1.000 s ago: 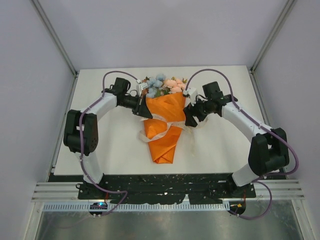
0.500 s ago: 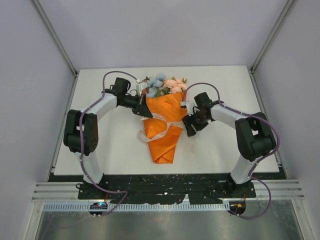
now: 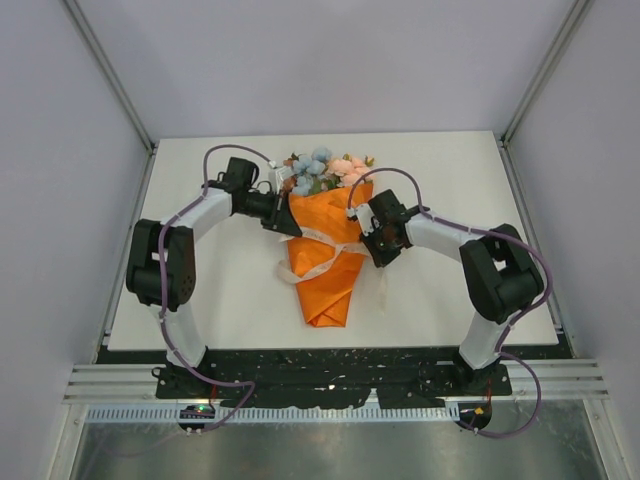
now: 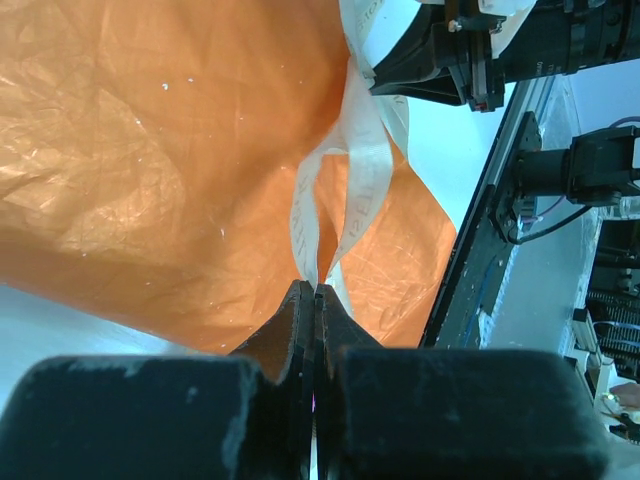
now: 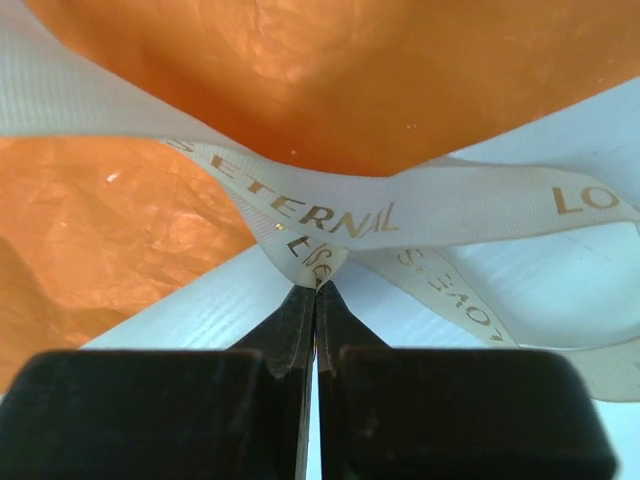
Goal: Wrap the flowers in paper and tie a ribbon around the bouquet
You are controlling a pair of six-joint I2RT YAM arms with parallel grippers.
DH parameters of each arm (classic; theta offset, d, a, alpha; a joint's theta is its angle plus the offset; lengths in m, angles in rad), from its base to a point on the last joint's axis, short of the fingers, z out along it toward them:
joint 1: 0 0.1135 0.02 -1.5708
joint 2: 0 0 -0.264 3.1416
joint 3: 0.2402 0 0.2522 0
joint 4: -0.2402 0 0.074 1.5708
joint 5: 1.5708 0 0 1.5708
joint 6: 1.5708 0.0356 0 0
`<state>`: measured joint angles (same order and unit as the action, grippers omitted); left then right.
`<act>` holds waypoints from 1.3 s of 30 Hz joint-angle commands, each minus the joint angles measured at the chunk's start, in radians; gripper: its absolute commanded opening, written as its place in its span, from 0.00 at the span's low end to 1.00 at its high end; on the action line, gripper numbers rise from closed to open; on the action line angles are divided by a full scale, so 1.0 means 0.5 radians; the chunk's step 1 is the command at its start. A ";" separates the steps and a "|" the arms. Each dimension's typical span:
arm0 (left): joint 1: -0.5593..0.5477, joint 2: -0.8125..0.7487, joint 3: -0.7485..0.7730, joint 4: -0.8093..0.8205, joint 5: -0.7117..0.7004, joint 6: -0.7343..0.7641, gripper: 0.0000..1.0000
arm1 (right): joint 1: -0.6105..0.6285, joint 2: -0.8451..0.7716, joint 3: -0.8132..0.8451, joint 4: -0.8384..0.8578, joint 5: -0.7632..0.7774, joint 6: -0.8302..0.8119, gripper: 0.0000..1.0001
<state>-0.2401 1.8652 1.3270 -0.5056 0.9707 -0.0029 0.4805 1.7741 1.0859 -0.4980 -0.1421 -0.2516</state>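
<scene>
The bouquet lies in the middle of the white table, its orange paper (image 3: 330,275) rolled into a cone pointing toward me. The flowers (image 3: 325,170), blue and pink, stick out at the far end. The cream ribbon (image 3: 318,250) crosses the cone's middle in loops. At the cone's left edge, my left gripper (image 3: 293,228) is shut on two ribbon strands (image 4: 365,170) that run into its tips (image 4: 315,290) over the paper (image 4: 150,150). On the cone's right edge, my right gripper (image 3: 372,256) is shut, pinching a fold of gold-lettered ribbon (image 5: 330,215) at its tips (image 5: 317,288) below the paper (image 5: 350,80).
A loose ribbon tail (image 3: 382,285) trails on the table to the right of the cone. The black base rail (image 3: 330,365) runs along the near edge. Grey walls and metal frame posts (image 3: 110,80) enclose the table on three sides.
My right gripper has moved left to the cone's right edge and gone from open to shut on the ribbon. The left arm has stayed put.
</scene>
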 commanded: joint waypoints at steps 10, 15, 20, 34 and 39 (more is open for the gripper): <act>0.271 -0.092 0.340 -0.510 -0.453 0.245 0.00 | -0.157 -0.535 0.157 -0.455 0.097 -0.343 0.05; 0.400 -0.077 0.445 -0.651 -0.594 0.358 0.00 | -0.307 -0.560 0.135 -0.529 0.094 -0.423 0.06; 0.572 -0.113 0.466 -0.722 -0.723 0.423 0.00 | -0.470 -0.636 0.142 -0.697 0.039 -0.527 0.06; 0.971 -0.074 0.555 -0.777 -1.048 0.570 0.00 | -0.691 -0.842 -0.055 -0.900 0.042 -0.748 0.06; 1.072 -0.009 0.616 -0.780 -1.171 0.607 0.00 | -0.820 -0.763 -0.144 -0.848 0.066 -0.838 0.05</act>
<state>0.2577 1.8484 1.5787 -0.8841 0.4511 0.2661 0.1093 1.3800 1.0351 -0.9245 -0.1207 -0.6163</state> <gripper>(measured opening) 0.010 0.062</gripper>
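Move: Both hands already pinch the ribbon. From the left gripper, the ribbon's crossing on the paper wrap lies about 12 cm to the right, 4 cm back and 9 cm below; the flowers are some 18 cm ahead, 8 cm right and 6 cm lower. From the right gripper, low beside the wrap, the crossing is roughly 9 cm left, 4 cm ahead and about level, and the wrap's middle 13 cm left and 2 cm ahead. Pull the ribbon apart with both grippers, fingers kept shut on it. Bring the left gripper about 27 cm left and slightly forward, away from the wrap, tipping its fingers steeper down and swinging the wrist some 30 degrees counter-clockwise. Draw the right gripper about 15 cm right over the bare table, lifting it 8 cm and easing it back. ##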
